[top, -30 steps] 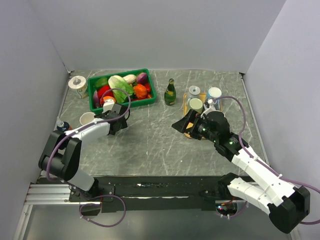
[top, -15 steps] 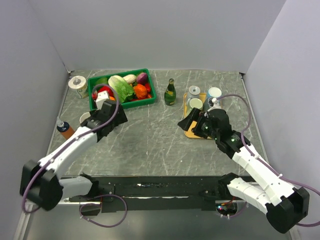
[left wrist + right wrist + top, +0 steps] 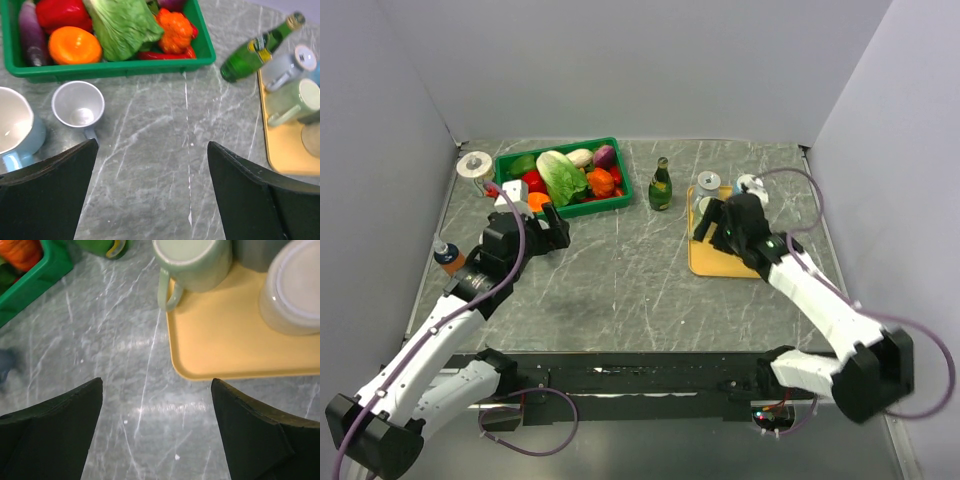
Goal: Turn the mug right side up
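A small grey mug [image 3: 78, 105] stands upright on the table in the left wrist view, mouth up and empty, just in front of the green basket [image 3: 110, 70]. In the top view my left arm hides it. My left gripper [image 3: 152, 150] [image 3: 548, 228] is open and empty, raised above the table, with the mug beyond its left finger. My right gripper [image 3: 156, 382] [image 3: 713, 218] is open and empty at the left edge of the yellow tray [image 3: 225, 340]. A pale green mug [image 3: 192, 257] on the tray lies just beyond it.
The tray also holds a grey mug [image 3: 708, 182] and a whitish cup [image 3: 295, 285]. A green bottle [image 3: 661, 185] stands between basket and tray. A light blue mug [image 3: 15, 130] sits left of the grey mug. A glass jar with a white lid and a small orange bottle [image 3: 448, 258] are at the left.
My left gripper has drawn back from the grey mug and risen, open. My right gripper has moved from just left of the tray to the tray's left edge.
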`<state>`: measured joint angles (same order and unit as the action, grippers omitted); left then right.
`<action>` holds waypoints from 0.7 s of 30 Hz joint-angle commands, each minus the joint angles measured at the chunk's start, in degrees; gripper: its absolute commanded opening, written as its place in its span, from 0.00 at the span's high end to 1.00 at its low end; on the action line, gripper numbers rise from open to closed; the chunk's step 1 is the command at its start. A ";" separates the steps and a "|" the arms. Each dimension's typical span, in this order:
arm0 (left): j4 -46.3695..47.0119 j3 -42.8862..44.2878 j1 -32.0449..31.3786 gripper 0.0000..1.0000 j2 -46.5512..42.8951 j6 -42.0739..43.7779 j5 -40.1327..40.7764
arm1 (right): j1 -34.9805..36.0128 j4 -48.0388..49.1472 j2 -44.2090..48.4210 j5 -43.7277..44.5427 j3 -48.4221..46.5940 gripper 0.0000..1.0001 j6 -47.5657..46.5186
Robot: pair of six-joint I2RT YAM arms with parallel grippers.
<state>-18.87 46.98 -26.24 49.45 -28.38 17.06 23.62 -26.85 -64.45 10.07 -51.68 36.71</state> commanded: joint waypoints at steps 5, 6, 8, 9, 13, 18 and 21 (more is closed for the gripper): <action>3.76 -1.45 0.05 0.04 -1.37 1.75 -4.76 | 0.55 -3.12 -19.90 10.14 -15.54 0.16 3.89; 3.76 -1.63 0.05 0.04 -1.46 1.66 -4.84 | 0.64 -3.55 -21.32 10.67 -16.51 0.18 4.33; 4.02 -1.89 0.05 0.04 -1.72 1.40 -5.28 | 0.73 -4.34 -24.83 12.25 -18.80 0.20 5.65; 4.02 -1.89 0.05 0.04 -1.81 1.49 -5.46 | 0.73 -4.52 -25.90 12.52 -19.50 0.22 6.09; 4.11 -1.81 0.05 0.04 -1.55 1.57 -5.37 | 0.82 -5.14 -30.56 13.31 -22.49 0.28 7.58; 4.02 -1.46 0.05 0.04 -0.41 1.49 -5.81 | 0.64 -5.06 -35.57 14.89 -24.17 0.39 9.17; 3.93 -1.28 0.05 0.04 0.12 1.40 -5.72 | 0.90 -4.09 -37.15 15.42 -24.35 0.42 9.26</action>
<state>-16.97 45.21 -26.24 49.15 -27.51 12.29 24.05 -31.40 -99.88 21.98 -73.21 44.40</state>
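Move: The green mug, bottom up on the yellow tray, stands about 13 cm ahead of the right hand, 2 cm to its right and 12 cm lower, its handle on the near left side. Another upturned mug, pale blue, stands some 8 cm beyond it; the white mug is roughly 5 cm ahead and 13 cm right of the hand; the green bottle is 17 cm ahead, 11 cm left. From the left hand the green mug lies around 14 cm ahead and 41 cm right. At the green mug's near, handle side the right hand arrives from behind and above, running about 9 cm forward, quickly at first, then mostly sinking, some 8 cm in all. The wrist tips roughly 15 degrees further down and turns clockwise about as much, while the open fingers narrow to around three fifths, the handle ahead of the gap between them; no touch can be made out. ##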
